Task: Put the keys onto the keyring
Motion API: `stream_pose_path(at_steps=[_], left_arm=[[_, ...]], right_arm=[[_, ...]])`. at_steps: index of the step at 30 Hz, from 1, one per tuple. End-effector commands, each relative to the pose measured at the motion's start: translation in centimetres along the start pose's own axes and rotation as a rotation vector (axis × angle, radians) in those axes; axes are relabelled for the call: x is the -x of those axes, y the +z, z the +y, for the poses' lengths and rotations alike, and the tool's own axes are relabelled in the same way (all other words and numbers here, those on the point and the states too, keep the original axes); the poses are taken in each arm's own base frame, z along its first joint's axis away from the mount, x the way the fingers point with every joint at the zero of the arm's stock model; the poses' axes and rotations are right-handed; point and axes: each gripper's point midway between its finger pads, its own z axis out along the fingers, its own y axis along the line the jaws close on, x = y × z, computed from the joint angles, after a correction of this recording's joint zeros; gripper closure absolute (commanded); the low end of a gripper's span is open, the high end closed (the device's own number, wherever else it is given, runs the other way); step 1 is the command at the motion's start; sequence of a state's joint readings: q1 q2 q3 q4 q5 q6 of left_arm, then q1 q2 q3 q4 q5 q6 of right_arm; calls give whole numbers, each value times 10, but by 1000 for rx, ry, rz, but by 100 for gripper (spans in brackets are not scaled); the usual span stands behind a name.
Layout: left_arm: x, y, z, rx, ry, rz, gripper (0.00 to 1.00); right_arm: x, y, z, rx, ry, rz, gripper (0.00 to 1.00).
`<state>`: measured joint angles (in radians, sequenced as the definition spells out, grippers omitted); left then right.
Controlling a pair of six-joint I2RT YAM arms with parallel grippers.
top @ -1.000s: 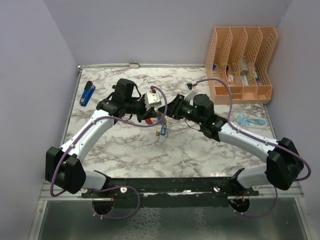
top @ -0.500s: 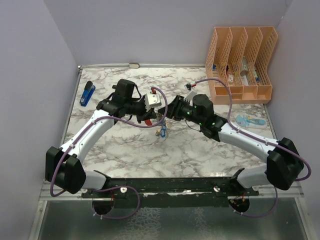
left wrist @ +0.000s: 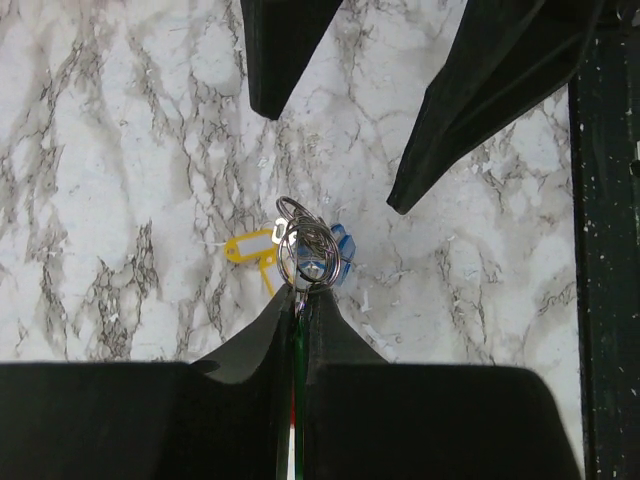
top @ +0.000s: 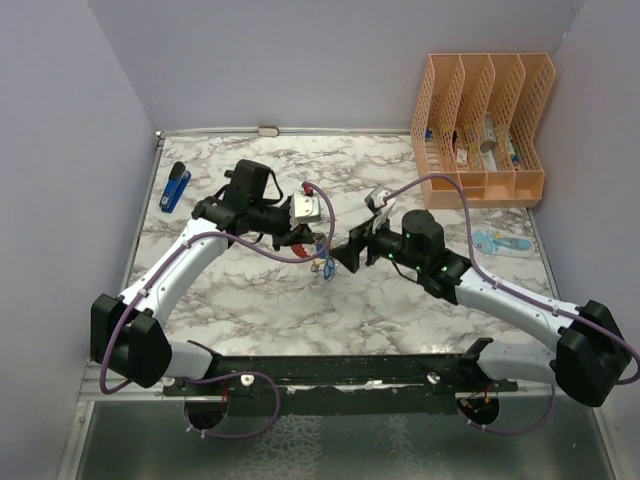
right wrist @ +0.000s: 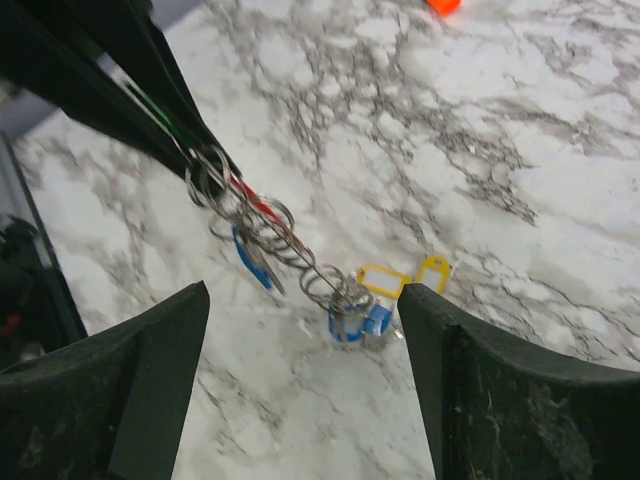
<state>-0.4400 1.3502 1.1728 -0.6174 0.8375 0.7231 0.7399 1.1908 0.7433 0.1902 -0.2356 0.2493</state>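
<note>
My left gripper point(left wrist: 297, 296) is shut on the keyring point(left wrist: 296, 342), of which only a thin green and red edge shows between the fingers. From its tip a bunch of the keys point(left wrist: 313, 252) hangs down on stacked metal rings, with blue covers and yellow tags point(left wrist: 250, 247), the lowest clear above the marble. In the right wrist view the rings string down from the left fingertips point(right wrist: 200, 152) to the keys point(right wrist: 352, 303). My right gripper point(right wrist: 302, 295) stands open just short of the bunch, holding nothing. From above, the keys point(top: 325, 263) hang between the left gripper point(top: 316, 240) and the right gripper point(top: 346, 256).
A blue stapler point(top: 176, 187) lies at the far left of the marble table. An orange file organiser point(top: 482, 128) stands at the back right, with a light blue object point(top: 500, 243) in front of it. An orange marker point(right wrist: 445, 5) shows at the right wrist view's top edge.
The right gripper has opened and drawn back to the right, away from the keys. The left gripper has stayed shut on the keyring, almost in place.
</note>
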Motion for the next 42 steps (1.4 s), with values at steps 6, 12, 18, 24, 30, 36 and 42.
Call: stream_pose_path(at_steps=[6, 12, 18, 24, 30, 36, 42], left_arm=[[35, -4, -14, -92, 37, -114, 100], [38, -4, -20, -122, 13, -134, 97], [34, -5, -18, -100, 11, -111, 89], [27, -6, -12, -61, 1, -76, 64], [23, -7, -8, -31, 1, -51, 59], [27, -15, 10, 57, 13, -13, 58], [23, -36, 43, 205, 13, 16, 56]], right_arm=[[-13, 24, 9, 148, -223, -43, 20], [-16, 42, 8, 178, -242, -68, 24], [-23, 51, 5, 183, -246, -53, 66], [-24, 50, -5, 124, -251, -40, 86], [-23, 52, -20, 41, -251, -25, 97], [-24, 55, -26, 14, -238, -24, 99], [-18, 46, -12, 78, -231, -93, 99]])
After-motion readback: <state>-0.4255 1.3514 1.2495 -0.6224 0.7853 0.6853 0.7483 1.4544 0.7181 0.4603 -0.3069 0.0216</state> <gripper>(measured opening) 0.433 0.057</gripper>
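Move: The left hand already holds the keyring shut in its fingers. The ring cluster sticks out about 4 cm to its right and some 3 cm below, level with it fore and aft. For the open right hand, that ring cluster is about 4 cm left, 2 cm ahead and 6 cm below. The loose yellow and blue keys on the table lie about 6 cm left, 1 cm back and some 14 cm below the right hand. The right hand pinches the keyring at its ring cluster, having sunk about 5.5 cm and gone some 3.5 cm left with a slight counter-clockwise turn, and shuts its wide-open fingers. The left hand first draws the keyring back and up a little, holds until the right fingers are closing, then opens, lets go and moves off some 3 cm forward and slightly up. ##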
